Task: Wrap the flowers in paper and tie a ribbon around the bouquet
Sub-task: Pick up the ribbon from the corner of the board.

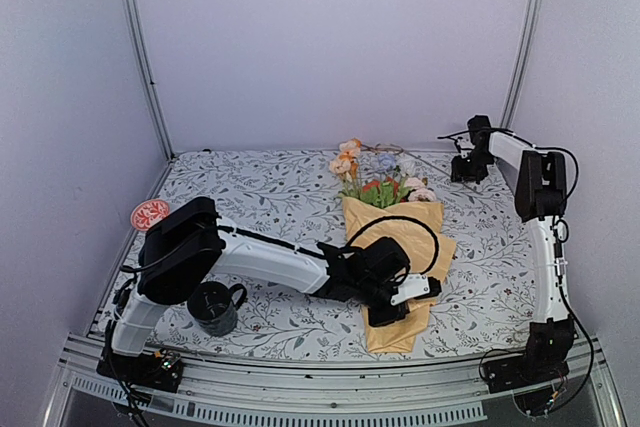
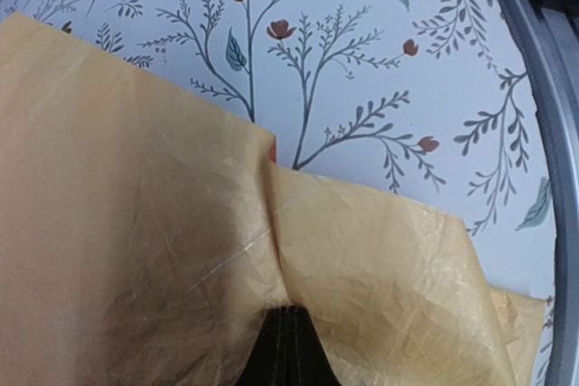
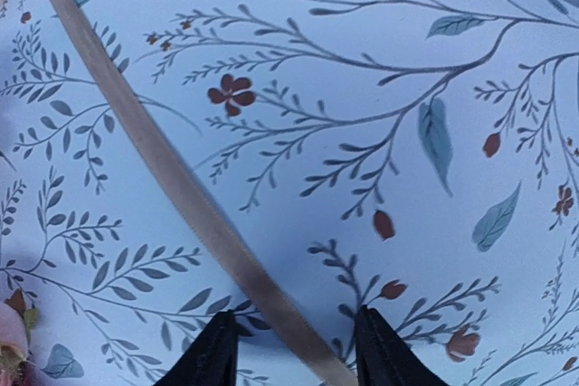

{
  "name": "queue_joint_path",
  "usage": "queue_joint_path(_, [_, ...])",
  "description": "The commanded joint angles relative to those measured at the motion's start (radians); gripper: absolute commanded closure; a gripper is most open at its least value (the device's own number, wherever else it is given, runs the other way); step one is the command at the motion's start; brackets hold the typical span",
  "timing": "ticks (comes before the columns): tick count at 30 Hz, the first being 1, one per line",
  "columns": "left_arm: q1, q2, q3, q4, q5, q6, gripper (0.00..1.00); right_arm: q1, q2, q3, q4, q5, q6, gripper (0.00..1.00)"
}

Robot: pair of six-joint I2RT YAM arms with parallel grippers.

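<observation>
The bouquet lies mid-table: peach, orange and white flowers (image 1: 380,179) stick out of the far, wide end of a mustard-yellow paper (image 1: 400,232) cone. My left gripper (image 1: 388,315) rests on the cone's near, narrow end. In the left wrist view it (image 2: 289,339) is shut, its tips pressed against the paper (image 2: 136,223) where two flaps overlap. I see no paper between the fingers. My right gripper (image 1: 462,175) is at the back right, beyond the flower heads. It (image 3: 298,350) is open low over the cloth, and the flat tan ribbon (image 3: 181,183) runs diagonally between its fingers, untouched.
A black mug (image 1: 215,307) stands near the front left, beside my left arm. A red-and-white round disc (image 1: 150,214) lies at the left edge. The metal frame rail (image 2: 534,133) borders the leaf-printed tablecloth (image 1: 270,187). White walls close in the back and sides.
</observation>
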State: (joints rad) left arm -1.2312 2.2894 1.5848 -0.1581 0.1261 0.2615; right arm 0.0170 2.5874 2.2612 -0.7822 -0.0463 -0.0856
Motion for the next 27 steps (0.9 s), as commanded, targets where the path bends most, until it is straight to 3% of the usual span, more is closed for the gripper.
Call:
queue_joint_path(1, [0.024,0.052,-0.025,-0.130,0.018,0.004,1.00,0.050,0.086,-0.068,-0.165,0.103,-0.025,0.63])
queue_joint_path(5, [0.027,0.053,-0.023,-0.130,0.016,0.003,1.00,0.050,0.052,-0.129,-0.162,0.088,-0.013,0.96])
queue_joint_path(6, [0.027,0.053,-0.024,-0.131,0.016,0.003,1.00,0.051,0.035,-0.155,-0.157,0.080,-0.010,1.00])
queue_joint_path(10, [0.030,0.053,-0.026,-0.131,0.023,0.002,1.00,0.050,-0.113,-0.340,-0.083,-0.049,0.015,1.00])
queue_joint_path(14, [0.031,0.053,-0.025,-0.131,0.014,0.004,1.00,0.051,-0.413,-0.603,0.066,-0.263,0.066,1.00])
queue_joint_path(18, [0.032,0.056,-0.029,-0.131,0.012,-0.003,1.00,0.048,-0.708,-0.798,0.164,-0.345,0.135,1.00])
queue_joint_path(23, [0.032,0.056,-0.045,-0.132,0.012,-0.008,1.00,0.011,-0.976,-0.837,0.133,-0.354,0.174,1.00])
queue_joint_path(27, [0.032,0.044,-0.057,-0.129,0.005,-0.018,1.00,-0.031,-1.152,-0.750,0.074,-0.375,0.203,1.00])
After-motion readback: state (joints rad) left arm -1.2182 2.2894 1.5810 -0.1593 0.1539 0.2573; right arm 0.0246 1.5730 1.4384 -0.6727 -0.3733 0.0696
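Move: The right hand is down at the table with half-open fingers on either side of the tan ribbon strip, which lies practically at the hand point, about 1 cm below. The pink flowers stand some 14 cm to its left and 3 cm nearer the base; the middle of the paper wrap is about 30 cm back and 23 cm left. From the left hand, that stretch of ribbon is roughly 43 cm ahead and 25 cm right. Sliding about 2 cm left at table level, the right hand shuts its fingers and pinches the ribbon. It then pulls back low over the board, some 15 cm and a little left, before climbing steeply to about 22 cm up, tilting some 25 degrees so the fingers swing outward. The left hand stays put, its shut fingertips still resting on the paper wrap. ##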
